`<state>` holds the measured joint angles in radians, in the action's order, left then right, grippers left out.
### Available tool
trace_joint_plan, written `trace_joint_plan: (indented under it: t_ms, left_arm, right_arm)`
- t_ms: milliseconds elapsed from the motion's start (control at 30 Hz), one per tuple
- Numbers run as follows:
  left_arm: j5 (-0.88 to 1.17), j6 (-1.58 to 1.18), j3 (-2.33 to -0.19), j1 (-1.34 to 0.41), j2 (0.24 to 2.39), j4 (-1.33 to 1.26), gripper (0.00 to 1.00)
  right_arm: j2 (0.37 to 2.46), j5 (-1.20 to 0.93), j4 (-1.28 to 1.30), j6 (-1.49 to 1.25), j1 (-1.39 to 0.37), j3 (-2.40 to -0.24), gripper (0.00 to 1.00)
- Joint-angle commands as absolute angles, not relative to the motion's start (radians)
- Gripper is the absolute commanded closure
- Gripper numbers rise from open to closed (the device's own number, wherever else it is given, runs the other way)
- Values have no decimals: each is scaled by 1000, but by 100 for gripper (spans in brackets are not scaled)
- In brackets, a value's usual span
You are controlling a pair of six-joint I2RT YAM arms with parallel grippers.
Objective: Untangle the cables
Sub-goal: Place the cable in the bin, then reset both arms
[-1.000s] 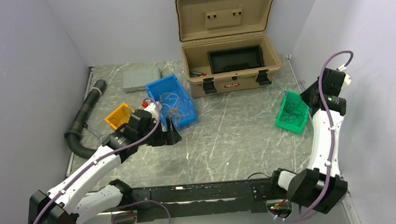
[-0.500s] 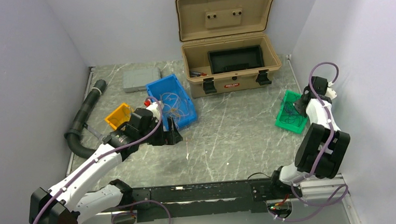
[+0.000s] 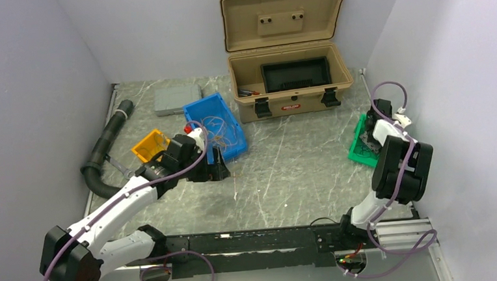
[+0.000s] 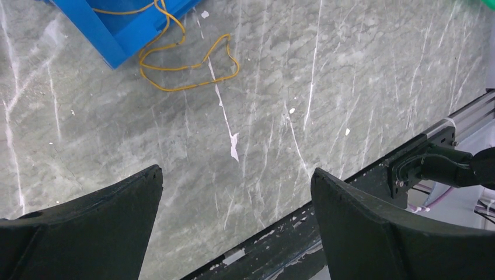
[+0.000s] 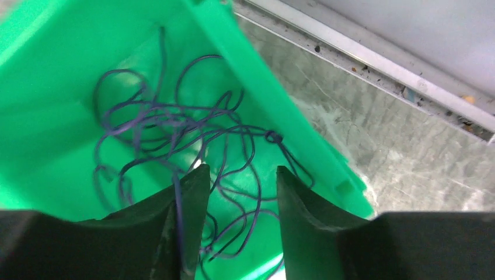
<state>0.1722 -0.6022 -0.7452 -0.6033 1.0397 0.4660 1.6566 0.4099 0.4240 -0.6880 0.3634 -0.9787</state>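
Note:
Thin purple cables (image 5: 175,125) lie in a loose tangle inside the green bin (image 5: 52,87) at the table's right edge (image 3: 358,148). My right gripper (image 5: 242,170) hangs just above them, open, with nothing between its fingers. One purple strand runs along the outside of its left finger (image 5: 175,216). Yellow-orange cables (image 4: 175,58) loop out of the blue bin (image 4: 111,35) onto the marble. More thin cables (image 3: 216,131) sit inside that blue bin (image 3: 230,148). My left gripper (image 4: 236,171) is wide open and empty over bare table, just in front of the blue bin (image 3: 216,165).
An open tan toolbox (image 3: 288,79) stands at the back. A yellow bin (image 3: 148,145), a grey box (image 3: 177,99) and a fat black hose (image 3: 106,146) sit at the left. The black base rail (image 4: 327,233) runs along the near edge. A wall stands close to the right of the green bin.
The right arm has folded and dropped toward the green bin, and its jaws have parted from shut. The left arm has barely moved.

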Motion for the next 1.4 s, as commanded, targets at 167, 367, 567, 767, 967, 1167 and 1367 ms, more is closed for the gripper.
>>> trace_joint_plan:
  t_ms: [167,367,567,767,967,1167,1367]
  left_arm:
    - [8,-581,-662,-599,1096,274,11]
    - [-101,-613,-563,-629,1146,74,23]
    - [-310,-658,-596,-773,1304,-14,36]
    - [-438,-785,-668,-796,1469,11,47]
    - [-539,-855,-718,-801,1566,73,43]
    - [-504,-883,-742,-801,1627,63,72]
    - [-514,-885,-743,-801,1593,110,100]
  right_arm:
    - [1394,497,552,-631,238,-1121,24]
    - [1234,399,551,-594,175,-1094,0]
    - [1027,170,477,-525,156,-1015,0]
    - [883,-6,445,-535,126,-956,0]
    - [842,-70,465,-518,121,-955,0]
    - [836,-109,457,-528,120,-951,0]
    - [812,-130,457,-535,120,-957,0]
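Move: The yellow cable's loose part, hanging out of the blue bin's near side, lies about 9 cm ahead of the left hand, 1 cm right and some 12 below. From that hand the blue bin is 22 cm ahead and 4 left, the orange bin 17 ahead and 24 left. The right hand is down in the green bin: purple cable about 4 cm ahead, 2 left, 3 below; bin's middle 4 ahead, 2 left; toolbox roughly 24 ahead, 24 left. The left fingers shut from wide open on the yellow cable just outside the blue bin's near rim, after that hand sinks about 11 cm, then reaches some 9 cm forward, turning counter-clockwise. Meanwhile the right hand, already half open, opens fully and lifts off the purple cable, straight up out of the green bin, then swings left, its fingers tilting up about 40 degrees. ##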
